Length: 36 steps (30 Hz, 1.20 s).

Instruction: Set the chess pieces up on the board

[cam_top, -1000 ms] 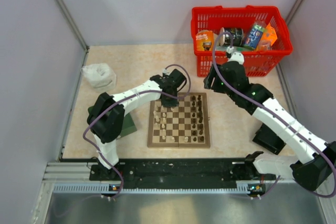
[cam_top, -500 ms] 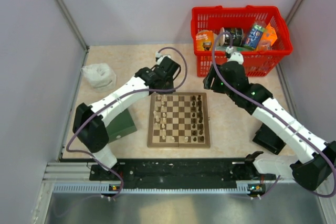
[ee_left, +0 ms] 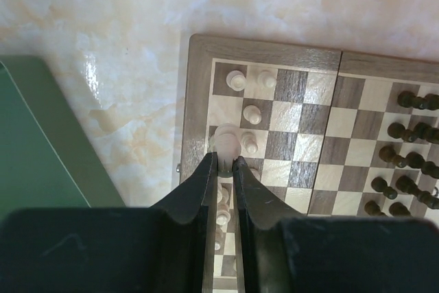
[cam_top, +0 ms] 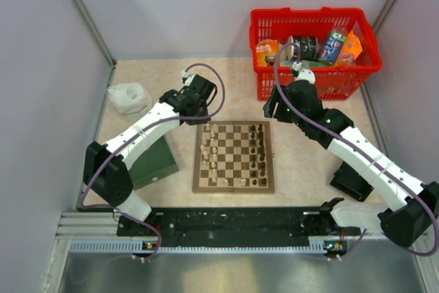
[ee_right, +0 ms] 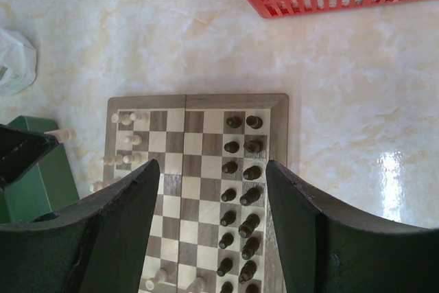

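The board (cam_top: 234, 188) lies mid-table. Cream-white chess pieces (cam_top: 212, 158) stand along its left columns and dark ones (cam_top: 258, 156) along its right. My left gripper (cam_top: 195, 106) hovers just off the board's far left corner. In the left wrist view its jaws (ee_left: 225, 159) are shut on a cream-white piece (ee_left: 226, 141), above the board's left border (ee_left: 195, 111). My right gripper (cam_top: 274, 109) hangs off the far right corner. In the right wrist view it (ee_right: 211, 169) is open and empty, high over the dark pieces (ee_right: 231, 168).
A red basket (cam_top: 312, 77) of cans and packets stands at the back right. A dark green box (cam_top: 154, 160) lies left of the board under my left arm. A white crumpled bag (cam_top: 129, 98) sits at the far left. Walls close in on both sides.
My left gripper has lifted off the board's far left squares and drawn back to the far left, jaws still shut. The right gripper has hardly shifted.
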Each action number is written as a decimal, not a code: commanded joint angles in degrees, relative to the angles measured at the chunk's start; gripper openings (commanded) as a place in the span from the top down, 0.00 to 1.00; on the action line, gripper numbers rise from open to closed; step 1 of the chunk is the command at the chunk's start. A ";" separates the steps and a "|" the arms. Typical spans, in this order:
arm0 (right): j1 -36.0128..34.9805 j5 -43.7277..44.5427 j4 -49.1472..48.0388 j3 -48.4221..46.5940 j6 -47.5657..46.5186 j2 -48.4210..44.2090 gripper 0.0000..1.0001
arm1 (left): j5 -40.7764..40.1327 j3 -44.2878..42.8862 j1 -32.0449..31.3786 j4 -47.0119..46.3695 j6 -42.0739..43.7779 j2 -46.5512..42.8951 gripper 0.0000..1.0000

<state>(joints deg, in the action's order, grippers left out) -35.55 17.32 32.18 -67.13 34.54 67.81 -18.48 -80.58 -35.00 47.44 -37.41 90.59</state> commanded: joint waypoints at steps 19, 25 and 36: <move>0.57 -1.50 -2.21 -0.37 -0.62 0.92 0.34 | 4.06 1.30 1.25 -2.53 1.55 6.44 1.00; 0.57 -1.59 -2.13 -0.80 -0.88 1.27 0.34 | 5.91 1.82 1.25 -2.97 1.20 8.29 1.00; 0.57 -1.94 -2.13 -0.72 -1.15 1.45 0.34 | 6.79 3.32 1.25 -4.64 0.76 10.31 1.00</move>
<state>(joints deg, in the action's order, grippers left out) -35.48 15.94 32.16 -67.11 34.06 69.14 -11.62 -77.56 -34.00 44.71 -36.23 100.05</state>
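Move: My left hand already holds a white piece. The open square for it, second from the far edge in the leftmost file, lies about 14 cm below, 1 cm back and 2 cm to the right. One white piece stands in the corner some 3 cm beyond that square, another 3 cm nearer me, and a third 3 cm to the right of it. From my right hand the square is about 24 cm left, level, 22 cm below. I sink my left hand about 7.5 cm, almost straight down, towards the gap in the outer white file, easing a centimetre or so right late on. Meanwhile I tip the fingers some 10 degrees steeper and keep them shut on the white piece. ##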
